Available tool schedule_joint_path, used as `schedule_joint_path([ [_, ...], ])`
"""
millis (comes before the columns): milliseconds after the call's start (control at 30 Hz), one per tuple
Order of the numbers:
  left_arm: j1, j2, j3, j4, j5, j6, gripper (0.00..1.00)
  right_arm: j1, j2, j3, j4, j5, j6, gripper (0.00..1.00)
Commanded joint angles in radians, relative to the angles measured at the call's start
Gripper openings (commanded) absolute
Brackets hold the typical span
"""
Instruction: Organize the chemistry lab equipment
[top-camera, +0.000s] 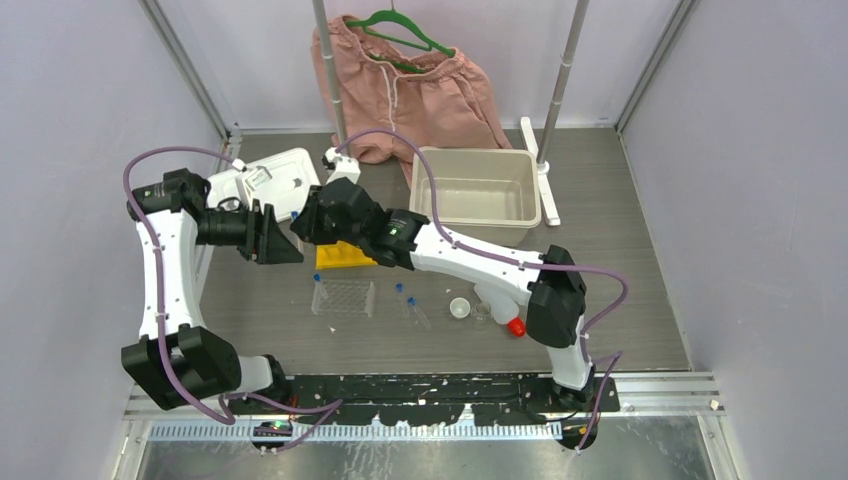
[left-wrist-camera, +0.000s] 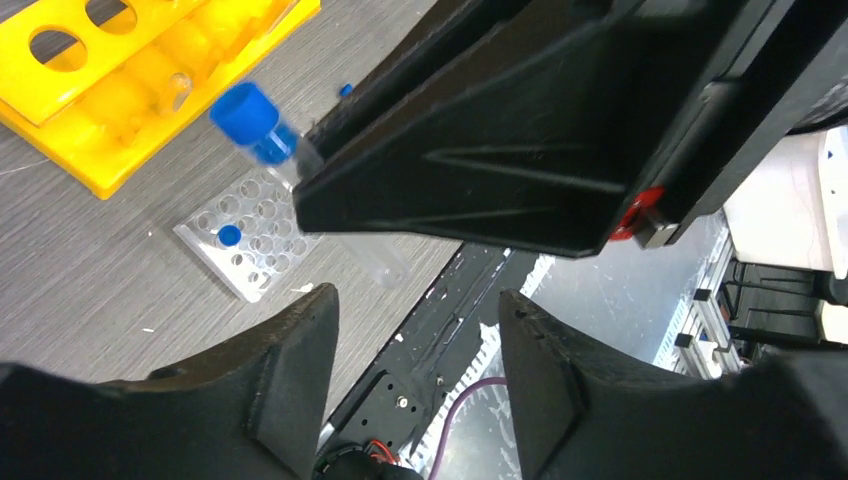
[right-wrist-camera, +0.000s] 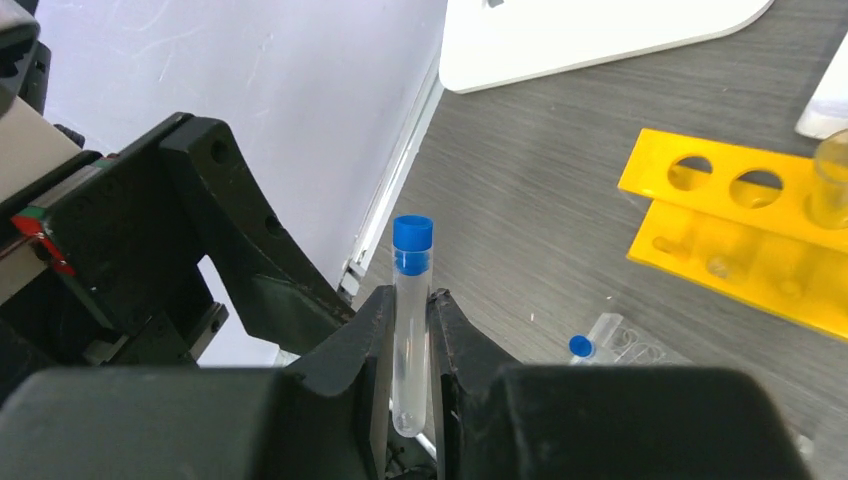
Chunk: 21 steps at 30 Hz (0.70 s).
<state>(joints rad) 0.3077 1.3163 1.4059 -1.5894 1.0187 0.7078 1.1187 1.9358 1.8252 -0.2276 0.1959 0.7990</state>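
Note:
My right gripper (right-wrist-camera: 410, 312) is shut on a clear blue-capped tube (right-wrist-camera: 411, 300), which it holds upright above the table, cap up. My left gripper (left-wrist-camera: 415, 325) is open and faces it; the tube (left-wrist-camera: 262, 128) lies just ahead of the left fingers (left-wrist-camera: 300, 345), not between them. In the top view both grippers meet at the table's left, left gripper (top-camera: 290, 245) beside right gripper (top-camera: 303, 222). The yellow holed rack (top-camera: 345, 257) lies just right of their fingertips. The clear grid rack (top-camera: 343, 297) holds one blue-capped tube (left-wrist-camera: 229, 235). Two tubes (top-camera: 412, 308) lie loose on the table.
A small white dish (top-camera: 459, 308), a tiny beaker (top-camera: 481, 312) and the white red-capped squeeze bottle (top-camera: 503, 314) sit by the right arm. A beige bin (top-camera: 478, 187) and a white lid (top-camera: 265, 180) lie at the back. Pink shorts (top-camera: 400, 90) hang behind two metal poles.

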Motion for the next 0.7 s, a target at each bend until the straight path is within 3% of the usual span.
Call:
schedule_joint_path([
  [0,-0.002,0.01,0.024,0.018,0.062,-0.033,0.58,0.01,-0.017,0.017,0.11,-0.036,0.084,0.01],
  [200,-0.002,0.014,0.002,0.069,0.049,-0.077,0.45,0.01,-0.01,0.001,0.156,-0.074,0.14,0.01],
  [400,-0.003,0.005,-0.01,0.114,0.013,-0.11,0.18,0.01,-0.009,-0.007,0.16,-0.088,0.148,0.01],
  [433,-0.003,0.003,-0.013,0.115,0.005,-0.107,0.13,0.007,-0.01,-0.008,0.149,-0.082,0.146,0.05],
  [567,-0.002,-0.007,-0.026,0.116,-0.018,-0.07,0.02,-0.024,0.003,0.041,0.053,-0.117,0.144,0.45],
  [667,-0.003,-0.015,-0.026,0.095,-0.023,-0.018,0.0,-0.059,0.038,0.133,-0.058,-0.199,0.134,0.49],
])
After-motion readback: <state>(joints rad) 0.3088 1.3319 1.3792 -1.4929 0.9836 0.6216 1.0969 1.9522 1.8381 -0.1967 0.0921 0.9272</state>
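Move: The blue-capped test tube is already pinched upright in the right gripper, its middle barely 1 cm above that hand point; the open left gripper waits about 4 cm back and 1 cm to the left of the right hand. From the left hand the tube is some 4 cm ahead, 1 cm right and 1 cm up. The well plate lies roughly 4 cm ahead, 8 cm right and 25 cm below the left hand, the yellow rack 13 cm ahead, 12 cm right and 23 cm below. The test tube changes hands in mid-air: the right hand carries it about 2 cm left and 1.5 cm up, slightly back, rolling under 10 degrees, while the left fingers ease 1.5 cm forward, then sink 1 cm, and close on its lower part. Only then do the right fingers part, that hand starting to drift forward, right and down. ##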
